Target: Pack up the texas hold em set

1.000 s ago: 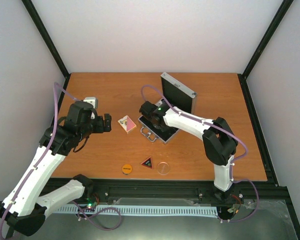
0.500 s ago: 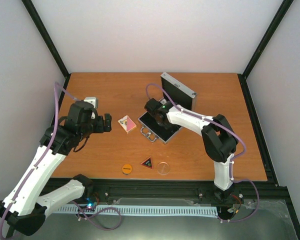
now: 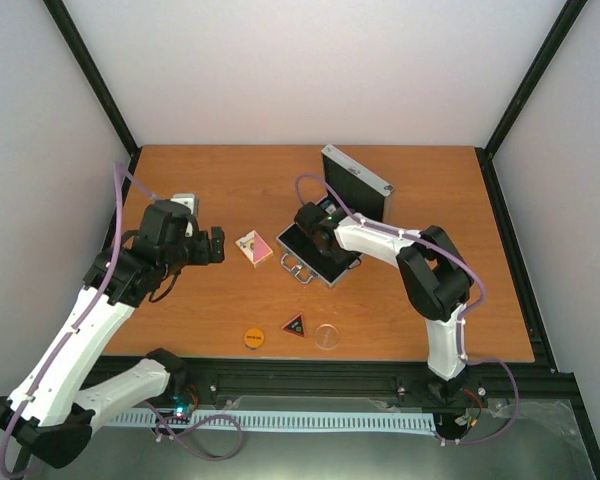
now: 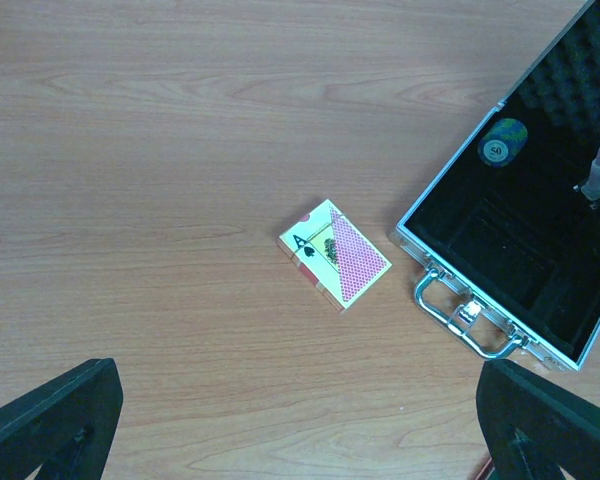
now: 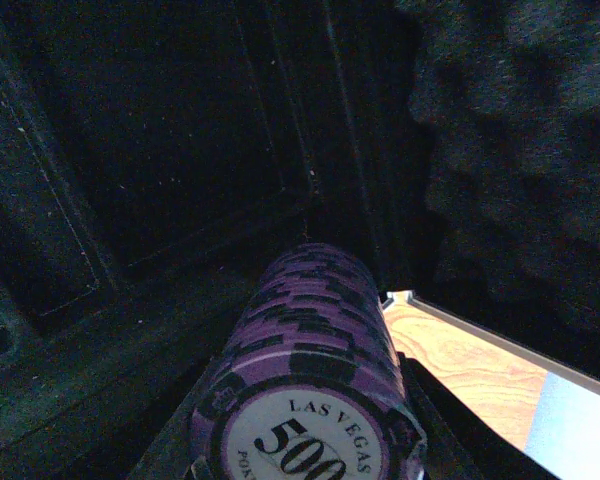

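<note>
The silver case [image 3: 358, 182] lies open at mid-table, its black-lined base [image 4: 510, 262] toward me and its metal handle [image 4: 469, 316] at the front. My right gripper [image 3: 308, 222] is low inside the case, shut on a stack of purple poker chips [image 5: 310, 330], close to the foam lid [image 5: 525, 150]. A second small chip stack [image 4: 503, 141] sits near the lid. The pink-white card pack [image 3: 253, 247] lies left of the case. Left of the pack, above the table, my left gripper [image 3: 215, 245] stands open and holds nothing; its dark fingers [image 4: 50, 420] frame bare wood.
Near the front edge lie an orange disc [image 3: 253, 337], a black-red triangle [image 3: 295, 324] and a clear disc [image 3: 327, 335] in a row. Black frame posts and white walls bound the wooden table [image 3: 440, 270].
My right gripper has carried the purple chips back and to the right, deeper into the case toward the lid. The left arm has hardly moved.
</note>
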Action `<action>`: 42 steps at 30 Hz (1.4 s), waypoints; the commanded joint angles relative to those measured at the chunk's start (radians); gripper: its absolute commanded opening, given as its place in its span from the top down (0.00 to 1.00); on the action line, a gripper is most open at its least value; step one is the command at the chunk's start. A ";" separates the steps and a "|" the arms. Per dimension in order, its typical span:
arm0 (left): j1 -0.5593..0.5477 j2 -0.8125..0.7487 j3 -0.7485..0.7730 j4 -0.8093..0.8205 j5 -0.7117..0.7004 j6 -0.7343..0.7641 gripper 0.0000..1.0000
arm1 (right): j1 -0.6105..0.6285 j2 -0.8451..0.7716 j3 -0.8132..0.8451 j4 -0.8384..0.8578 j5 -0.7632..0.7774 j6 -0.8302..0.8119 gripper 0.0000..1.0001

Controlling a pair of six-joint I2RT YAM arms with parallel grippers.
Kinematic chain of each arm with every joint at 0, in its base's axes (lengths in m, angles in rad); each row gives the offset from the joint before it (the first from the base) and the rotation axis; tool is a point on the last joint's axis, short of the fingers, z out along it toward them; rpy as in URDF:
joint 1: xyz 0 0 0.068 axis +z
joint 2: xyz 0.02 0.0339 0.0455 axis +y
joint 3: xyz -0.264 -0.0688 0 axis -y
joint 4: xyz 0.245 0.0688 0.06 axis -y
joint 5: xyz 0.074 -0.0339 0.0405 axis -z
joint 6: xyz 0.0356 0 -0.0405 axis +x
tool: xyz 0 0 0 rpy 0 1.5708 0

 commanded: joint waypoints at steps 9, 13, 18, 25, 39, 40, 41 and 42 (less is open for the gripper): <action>0.006 0.012 0.022 -0.001 -0.016 0.013 0.00 | -0.030 0.044 -0.019 0.060 0.035 -0.021 0.85; 0.006 0.014 0.023 0.001 -0.022 0.015 0.00 | -0.030 0.042 -0.037 0.049 0.031 -0.012 0.81; 0.006 0.023 0.022 0.006 -0.019 0.013 0.00 | -0.031 0.024 -0.067 0.046 0.024 0.008 0.61; 0.007 0.038 0.030 0.014 -0.013 0.014 0.00 | -0.031 0.018 -0.068 0.032 -0.014 0.019 0.51; 0.006 0.044 0.034 0.021 -0.015 0.010 0.00 | -0.031 -0.005 -0.031 0.012 -0.089 0.016 0.26; 0.006 0.044 0.035 0.022 -0.014 0.010 0.00 | -0.031 -0.007 -0.028 0.009 -0.096 0.017 0.25; 0.006 0.044 0.035 0.022 -0.016 0.010 0.00 | -0.031 -0.010 -0.027 0.005 -0.103 0.015 0.25; 0.006 0.044 0.035 0.022 -0.015 0.010 0.00 | -0.031 -0.013 -0.025 0.003 -0.109 0.016 0.23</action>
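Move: The right gripper holds the purple chip stack just above its slot along the right side of the open case; the slot's middle is about 2 cm ahead, 1 cm right and 4 cm below. The green chips lie some 11 cm farther out and 8 cm left, the case handle 4 cm back and 15 cm left, and the card deck level with it, 27 cm left. From the left gripper the slot lies about 14 cm ahead, 34 cm right and well below. Lower the right gripper into the case with the purple stack still pinched, about 2 cm down, edging first forward and then slightly right. Then spread the fingers to about three-quarters open to let go of the stack while easing back some 2 cm and sinking a little more, tipping the fingertips down about 5 degrees. ##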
